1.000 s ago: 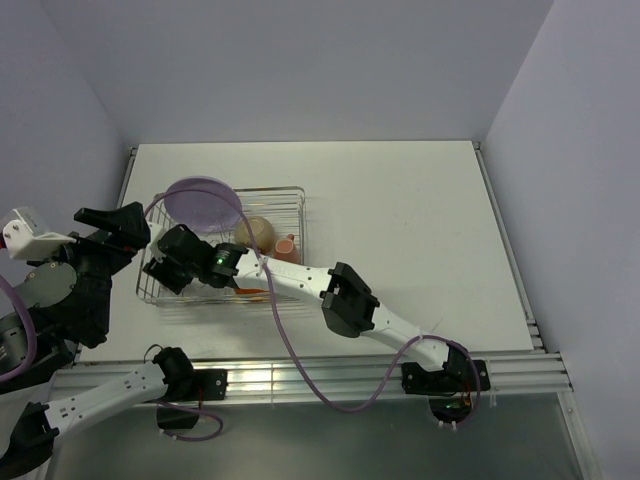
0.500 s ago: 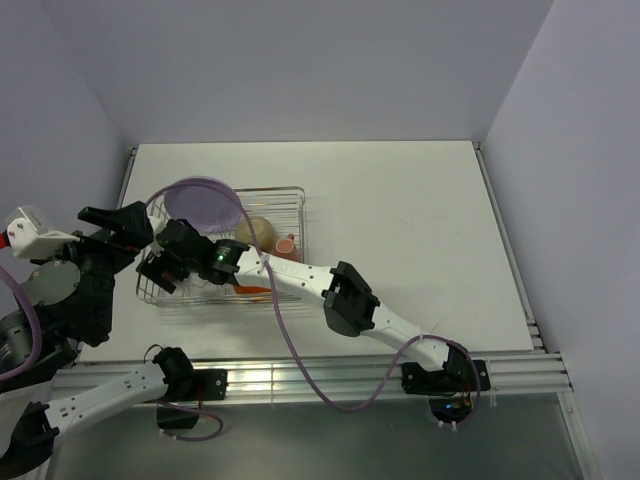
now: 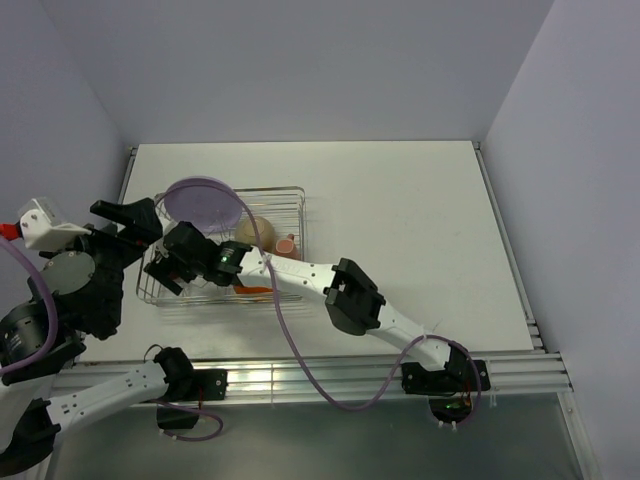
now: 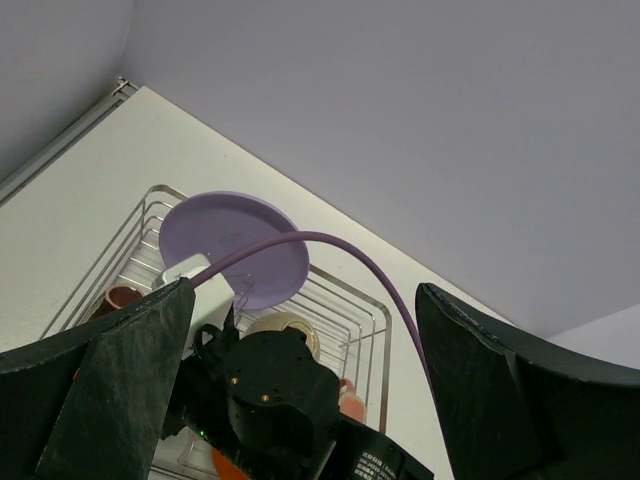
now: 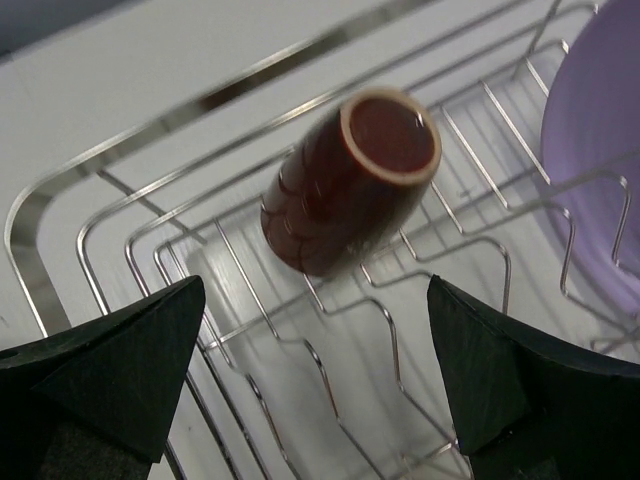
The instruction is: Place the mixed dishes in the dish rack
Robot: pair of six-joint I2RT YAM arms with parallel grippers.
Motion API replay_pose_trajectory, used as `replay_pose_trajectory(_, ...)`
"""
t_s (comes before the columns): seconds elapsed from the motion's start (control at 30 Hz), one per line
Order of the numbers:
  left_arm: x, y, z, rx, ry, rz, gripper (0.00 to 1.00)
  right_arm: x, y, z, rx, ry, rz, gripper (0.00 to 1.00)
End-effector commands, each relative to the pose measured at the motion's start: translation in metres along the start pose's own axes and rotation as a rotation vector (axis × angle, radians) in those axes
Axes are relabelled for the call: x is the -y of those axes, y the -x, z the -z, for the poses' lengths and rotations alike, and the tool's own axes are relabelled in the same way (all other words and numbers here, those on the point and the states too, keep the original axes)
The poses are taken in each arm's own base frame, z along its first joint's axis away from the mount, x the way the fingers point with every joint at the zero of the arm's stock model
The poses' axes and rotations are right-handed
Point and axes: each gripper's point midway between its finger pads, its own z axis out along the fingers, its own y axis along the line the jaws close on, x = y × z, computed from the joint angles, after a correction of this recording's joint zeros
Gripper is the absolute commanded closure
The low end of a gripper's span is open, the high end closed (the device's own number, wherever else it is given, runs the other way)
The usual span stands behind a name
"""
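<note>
The dish rack [image 3: 290, 200] holds the lilac plate [image 3: 203, 205] upright at its back left. It also holds the beige bowl [image 3: 258, 232], the pink cup [image 3: 287, 245] and the orange bowl [image 3: 252, 291]. My right gripper [image 3: 166, 266] hovers over the rack's left end, open. In its wrist view the small dark cup [image 5: 345, 185] lies on its side on the wires, free of the open right gripper [image 5: 320, 390], with the plate [image 5: 600, 150] to the right. My left gripper [image 4: 315, 390] is open and empty, held above the rack's left side [image 3: 128, 225].
The right arm's wrist [image 4: 265, 385] and its purple cable [image 4: 330, 245] fill the space between my left fingers. The rack's wire rim [image 4: 378, 312] and upright prongs [image 5: 505, 270] surround the dishes. White table [image 3: 400, 220] stretches to the right, grey walls around.
My right gripper has opened fully and let go of the dark cup, which now lies in the rack. The left arm has shifted slightly toward the rack.
</note>
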Motion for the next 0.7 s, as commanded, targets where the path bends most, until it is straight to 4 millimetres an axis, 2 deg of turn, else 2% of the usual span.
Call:
replay_pose_trajectory(0.0, 0.009, 0.001, -0.002, -0.010, 0.000, -0.003, 0.01, 0.014, 0.046, 0.035, 0.094, -0.049, -0.075, 0.00)
replay_pose_trajectory(0.03, 0.009, 0.001, -0.002, -0.013, -0.002, -0.003, 0.01, 0.018, 0.051, 0.042, 0.103, -0.063, -0.090, 0.00)
replay_pose_trajectory(0.07, 0.010, 0.000, -0.002, -0.015, -0.006, 0.000, 0.01, 0.019, 0.040, 0.040, 0.087, -0.070, -0.091, 0.00)
replay_pose_trajectory(0.1, 0.010, 0.000, -0.002, -0.016, -0.007, 0.003, 0.01, 0.018, 0.040, 0.043, 0.088, -0.071, -0.094, 0.00)
replay_pose_trajectory(0.13, 0.009, -0.001, -0.001, -0.019, -0.010, 0.011, 0.01, 0.021, 0.046, 0.050, 0.101, -0.084, -0.096, 0.00)
replay_pose_trajectory(0.17, 0.007, -0.001, 0.000, -0.021, -0.009, 0.022, 0.01, 0.021, 0.038, 0.050, 0.091, -0.091, -0.094, 0.00)
replay_pose_trajectory(0.2, 0.006, -0.002, 0.000, -0.023, -0.011, 0.024, 0.01, 0.022, 0.039, 0.054, 0.097, -0.094, -0.095, 0.00)
replay_pose_trajectory(0.23, 0.005, -0.001, 0.002, -0.023, -0.017, 0.032, 0.01, 0.022, 0.048, 0.064, 0.120, -0.092, -0.095, 0.00)
replay_pose_trajectory(0.27, 0.005, 0.000, 0.002, -0.024, -0.019, 0.035, 0.01, 0.023, 0.039, 0.065, 0.116, -0.099, -0.097, 0.00)
replay_pose_trajectory(0.33, 0.003, 0.002, 0.003, -0.021, -0.017, 0.041, 0.01, 0.024, 0.049, 0.080, 0.143, -0.108, -0.106, 0.00)
replay_pose_trajectory(0.4, 0.003, 0.005, 0.004, -0.020, -0.014, 0.044, 0.01, 0.030, 0.044, 0.085, 0.137, -0.132, -0.118, 0.00)
replay_pose_trajectory(0.43, 0.003, 0.003, 0.003, -0.026, -0.009, 0.031, 0.01, 0.031, 0.050, 0.092, 0.150, -0.135, -0.129, 0.00)
replay_pose_trajectory(0.47, 0.003, 0.003, 0.003, -0.028, -0.008, 0.037, 0.01, 0.032, 0.045, 0.094, 0.143, -0.140, -0.131, 0.00)
replay_pose_trajectory(0.53, 0.005, -0.002, 0.002, -0.040, -0.006, 0.026, 0.01, 0.036, 0.049, 0.100, 0.152, -0.151, -0.148, 0.00)
replay_pose_trajectory(0.63, 0.002, -0.012, 0.001, -0.058, 0.011, 0.002, 0.01, 0.045, 0.047, 0.108, 0.151, -0.206, -0.178, 0.00)
replay_pose_trajectory(0.67, -0.002, -0.016, 0.001, -0.065, 0.025, -0.007, 0.01, 0.051, 0.040, 0.111, 0.131, -0.241, -0.189, 0.00)
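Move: Just past the right hand's open fingertips, the brown mug sits upside down in the rack, about 3 cm ahead, 3 cm left and 3 cm below. From that hand the purple plate leans some 15 cm ahead and 6 cm right, the orange bowl lies level ahead and roughly 19 cm right, and the cream bowl 9 cm ahead and 18 cm right. The mug is about 10 cm ahead, 2 cm left and 32 cm below the left hand. Backing away from the brown mug already set in the rack, the right hand draws about 8 cm to its right, towards the orange bowl's side. It first dips a centimetre or two, then climbs to finish some 5 cm higher than it began. The fingers stay wide open and empty while the wrist swings about 10 degrees clockwise. ##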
